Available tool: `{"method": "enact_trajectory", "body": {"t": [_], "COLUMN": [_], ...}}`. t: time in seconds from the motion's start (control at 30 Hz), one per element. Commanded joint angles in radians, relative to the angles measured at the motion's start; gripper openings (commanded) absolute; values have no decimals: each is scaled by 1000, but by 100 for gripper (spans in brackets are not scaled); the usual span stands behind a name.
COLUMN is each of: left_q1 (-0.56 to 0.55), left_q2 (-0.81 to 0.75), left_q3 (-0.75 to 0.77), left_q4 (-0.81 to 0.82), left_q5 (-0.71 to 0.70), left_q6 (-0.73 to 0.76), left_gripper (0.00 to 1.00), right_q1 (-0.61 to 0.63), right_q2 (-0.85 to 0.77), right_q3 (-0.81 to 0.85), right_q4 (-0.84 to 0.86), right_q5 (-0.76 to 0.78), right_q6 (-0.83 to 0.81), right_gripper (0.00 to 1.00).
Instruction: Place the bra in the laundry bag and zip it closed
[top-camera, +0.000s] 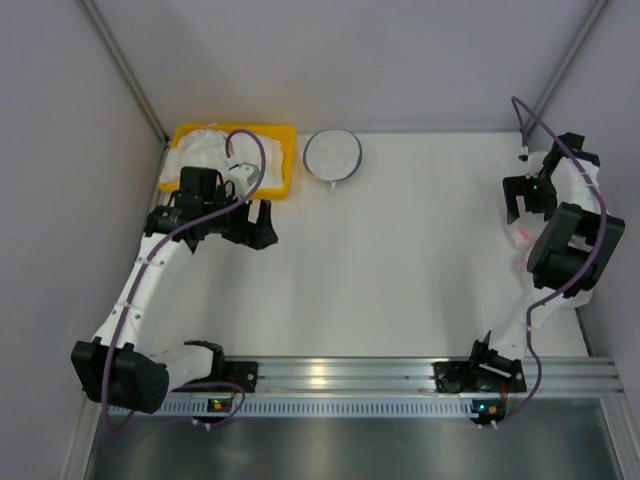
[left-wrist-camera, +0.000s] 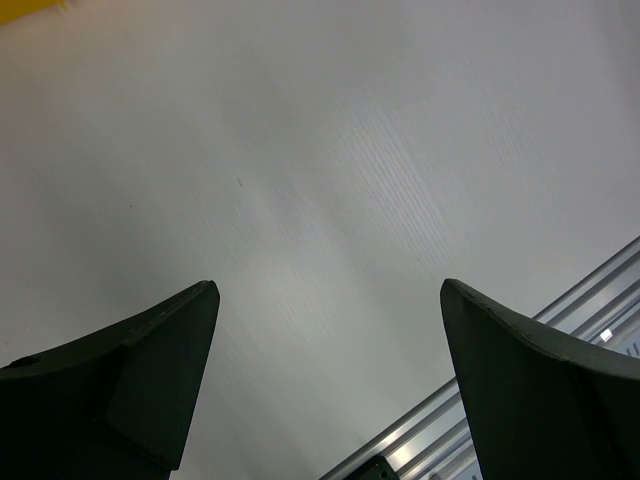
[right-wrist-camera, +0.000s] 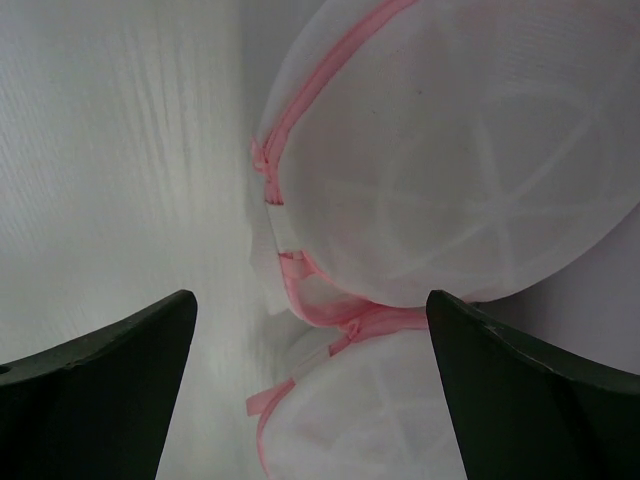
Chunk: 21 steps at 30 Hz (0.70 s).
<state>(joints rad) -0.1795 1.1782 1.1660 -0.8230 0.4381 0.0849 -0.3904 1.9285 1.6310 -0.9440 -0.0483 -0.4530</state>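
The bra lies as a crumpled white heap in a yellow tray at the back left. My left gripper hovers open just in front of that tray, and its wrist view shows only bare table between the fingers. The laundry bag, white mesh with a pink rim and zip, fills the right wrist view as two rounded halves meeting at a pink seam. My right gripper stands open over it, touching nothing. From above only a pink-white bit of the bag shows under the right arm, below the right gripper.
A round white bag with a dark grey-blue rim sits at the back, right of the yellow tray. Grey walls close in the table on the left, back and right. An aluminium rail with the arm bases runs along the near edge.
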Motion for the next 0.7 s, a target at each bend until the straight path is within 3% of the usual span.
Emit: {"method": "enact_trajectory", "body": {"t": [0.0,0.23,0.43,0.67], "left_q1": [2,2,2,2], "left_q2": [-14,3,5,12], "left_q3": [47,54,50,67], "left_q4": [-4,-4,-10,-31], "left_q5": [10,10,-15,-44], "left_q6": [-4,-5,-5,7], "left_gripper": [98,98,98,98], "right_q1": [-8,24,131,323], "right_q2": [38,60,58,63], "right_q3": [30,-51,-146,-149], "right_q4": [53,56,116,175], "right_q5": [6,-123,-223,-425], "right_q6": [-6,50,138,298], "right_gripper": [98,84,76,75]}}
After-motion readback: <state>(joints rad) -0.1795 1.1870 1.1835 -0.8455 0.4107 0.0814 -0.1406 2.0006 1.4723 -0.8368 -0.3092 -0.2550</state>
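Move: The nearer-to-hand laundry bag, white with a pink zip edge, has its middle about 6 cm right and 4 cm ahead of the right hand, some 8 cm below. A second pink-edged bag touches its near side, its middle roughly 11 cm right and 14 cm back from that hand, at the same depth. From the left hand, the first bag lies about 75 cm right, 14 cm ahead and 20 cm down. Onto the first laundry bag's zip edge the right hand sinks about 6 cm, fingers narrowing partway but staying well apart. It is already swinging left as it goes down, then sweeps some 15 cm left, dragging the bag with the right-side finger on its edge while the wrist tilts to bring the fingertips leftward. ##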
